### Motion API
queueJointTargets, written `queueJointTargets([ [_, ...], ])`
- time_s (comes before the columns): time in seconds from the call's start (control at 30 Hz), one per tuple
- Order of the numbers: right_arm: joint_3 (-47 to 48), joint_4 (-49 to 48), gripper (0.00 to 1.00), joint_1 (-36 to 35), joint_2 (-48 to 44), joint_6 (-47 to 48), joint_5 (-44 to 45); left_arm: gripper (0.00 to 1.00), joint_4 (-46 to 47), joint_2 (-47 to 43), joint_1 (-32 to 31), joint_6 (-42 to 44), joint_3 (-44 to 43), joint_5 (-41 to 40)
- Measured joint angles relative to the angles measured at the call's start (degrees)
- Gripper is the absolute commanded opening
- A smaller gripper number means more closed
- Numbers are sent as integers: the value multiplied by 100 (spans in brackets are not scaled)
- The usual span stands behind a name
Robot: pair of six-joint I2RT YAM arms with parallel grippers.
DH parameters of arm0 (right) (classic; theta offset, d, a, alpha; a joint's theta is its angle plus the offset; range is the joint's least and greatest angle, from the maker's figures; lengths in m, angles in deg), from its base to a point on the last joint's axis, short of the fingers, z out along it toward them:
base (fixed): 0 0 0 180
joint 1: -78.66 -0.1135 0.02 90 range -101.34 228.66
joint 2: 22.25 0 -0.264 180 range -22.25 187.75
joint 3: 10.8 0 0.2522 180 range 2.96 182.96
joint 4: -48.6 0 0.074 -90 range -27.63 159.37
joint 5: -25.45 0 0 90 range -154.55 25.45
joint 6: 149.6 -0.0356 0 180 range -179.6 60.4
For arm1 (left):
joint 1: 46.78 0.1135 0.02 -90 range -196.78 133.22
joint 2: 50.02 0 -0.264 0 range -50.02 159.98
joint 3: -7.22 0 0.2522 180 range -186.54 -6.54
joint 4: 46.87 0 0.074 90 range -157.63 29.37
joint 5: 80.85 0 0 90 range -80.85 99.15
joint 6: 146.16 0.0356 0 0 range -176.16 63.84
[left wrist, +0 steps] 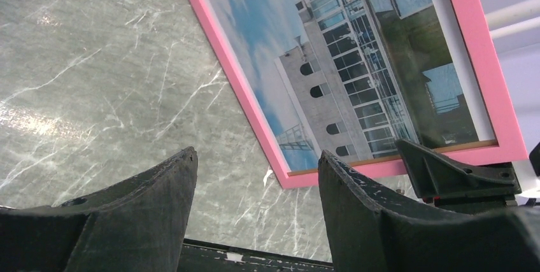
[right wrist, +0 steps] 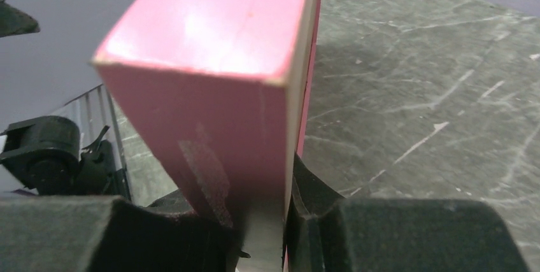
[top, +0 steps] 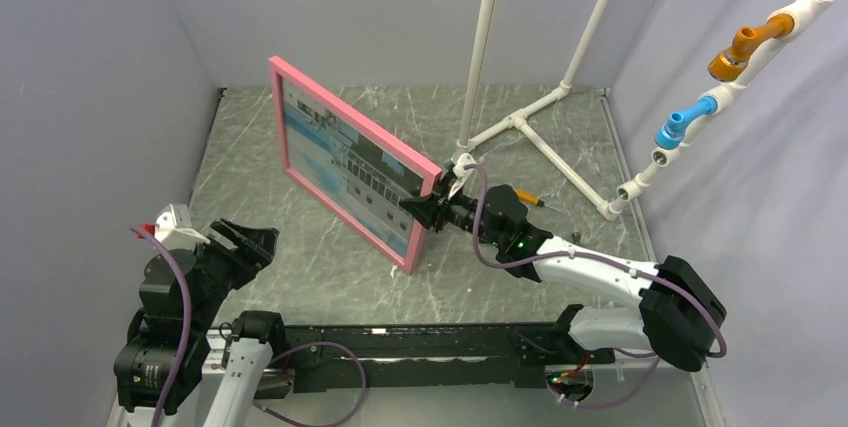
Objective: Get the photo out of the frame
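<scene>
The pink frame [top: 350, 119] stands upright on its lower edge on the marble table, running diagonally from back left to front right. The photo [top: 345, 165] sits inside it, a white building under blue sky, and faces my left arm. My right gripper [top: 428, 209] is shut on the frame's right-hand side, one finger on each face, as the right wrist view shows on the frame's edge [right wrist: 216, 62]. My left gripper [top: 250, 237] hangs open and empty at the front left, apart from the frame. In the left wrist view the frame [left wrist: 237, 87] and photo [left wrist: 337, 62] lie beyond the open left gripper [left wrist: 255, 154].
A white pipe stand [top: 530, 127] occupies the back right of the table. Pipes with an orange fitting [top: 745, 47] and a blue fitting [top: 685, 125] run along the right wall. A small orange-tipped tool [top: 530, 199] lies behind my right wrist. Grey walls enclose the table.
</scene>
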Motion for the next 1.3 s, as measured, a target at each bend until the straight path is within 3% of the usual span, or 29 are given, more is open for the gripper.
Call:
queueJointTargets([
  [0.37,614,-295,0,584,988,-345,-1633,72,-83,-7,0,0,-2,-2],
  [0.93,979,-1016,0,761,1784,-787,-2962,72,-166,-87,0,2,-57,-4],
  [1.3,1161,-1296,0,767,2529,-1878,-3683,72,-168,-92,0,2,-55,-4],
])
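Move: The right hand grips the middle of the photo frame's right short edge. The frame's centre lies roughly 10 cm ahead and 17 cm to the left, at about hand height. The clear table it swings over is some 30 cm left, level fore and aft and about 20 cm down; the orange screwdriver lies about 22 cm right and 15 cm ahead on the table. From the idle left hand that clear table is about 10 cm ahead, 5 cm right and 25 cm below. Leftward by about 5 to 6 cm, the right hand carries the gripped frame over the clear table towards the left gripper while turning some 30 degrees counter-clockwise. Late on it sinks about 3 cm and rolls the frame's far long side down, flattening it. The fingers keep their hold. ##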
